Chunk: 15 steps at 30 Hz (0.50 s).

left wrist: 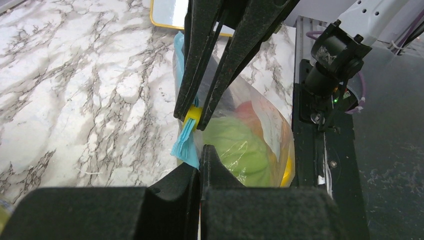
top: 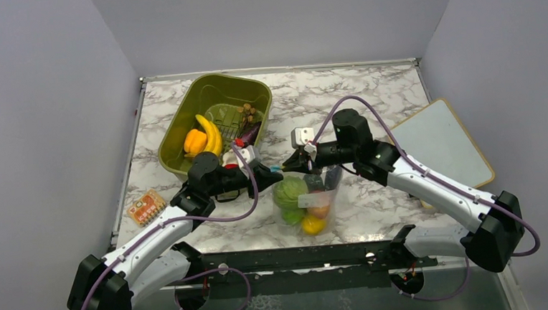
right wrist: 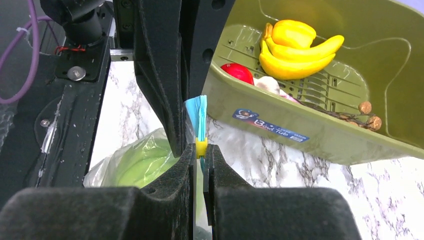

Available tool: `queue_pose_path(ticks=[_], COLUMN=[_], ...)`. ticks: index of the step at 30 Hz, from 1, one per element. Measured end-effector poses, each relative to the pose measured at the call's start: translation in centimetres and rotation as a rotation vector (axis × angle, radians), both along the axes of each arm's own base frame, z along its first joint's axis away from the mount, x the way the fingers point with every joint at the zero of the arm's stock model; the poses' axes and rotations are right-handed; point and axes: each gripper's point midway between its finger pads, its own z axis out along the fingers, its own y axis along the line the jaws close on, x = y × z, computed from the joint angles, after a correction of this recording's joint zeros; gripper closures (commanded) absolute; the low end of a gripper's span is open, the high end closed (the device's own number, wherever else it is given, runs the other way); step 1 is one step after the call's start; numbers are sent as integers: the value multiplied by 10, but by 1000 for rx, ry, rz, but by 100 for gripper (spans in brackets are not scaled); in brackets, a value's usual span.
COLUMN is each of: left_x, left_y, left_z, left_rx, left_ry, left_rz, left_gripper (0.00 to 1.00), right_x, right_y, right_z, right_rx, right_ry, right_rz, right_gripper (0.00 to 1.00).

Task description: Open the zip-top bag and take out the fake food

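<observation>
The zip-top bag hangs upright over the table's near edge, held up between both grippers. Inside show fake food pieces: a light green round one, a peach-orange one and a yellow one. My left gripper is shut on the end of the bag's blue zipper strip. Facing it, my right gripper is shut on the yellow slider of that strip. The green piece presses against the clear plastic.
An olive tub at the back left holds a banana bunch and an orange pepper. A small snack pack lies at the left edge. A white board with a yellow rim lies at the right.
</observation>
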Motion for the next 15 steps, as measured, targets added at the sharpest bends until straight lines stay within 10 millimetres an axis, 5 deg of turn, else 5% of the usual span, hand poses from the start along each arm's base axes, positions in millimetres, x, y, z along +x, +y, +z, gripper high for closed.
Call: queue_pose_path(ticks=[4,9,15], left_x=[0,0,3], left_y=[1,1,-2], left_z=[0,2,25], left_rx=[3,1,-28], left_ry=[-7,-11,-37], left_rz=[2,2,-4], left_gripper=[97,76,65], right_x=[1,0,1], right_y=[-4,-7,-11], right_z=[-2,-3,-4], right_rx=[-12,-22,-27], right_ry=[4,8,19], right_rz=[-12,-13,-20], right_gripper=[99,99,99])
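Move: The left hand pinches the zip's blue end tab, with the yellow slider about 3 cm to its right, level with it. The lettuce lies some 4 cm back, 3 cm right and 10 cm below that hand, and the green tub's middle about 17 cm ahead, 18 cm left and 14 cm below. The right hand grips the slider; the zip's far end is roughly 14 cm to its right and 4 cm lower. Left fingers open a third, releasing the tab and rising about 2.5 cm; right draws the slider 1 cm right. ##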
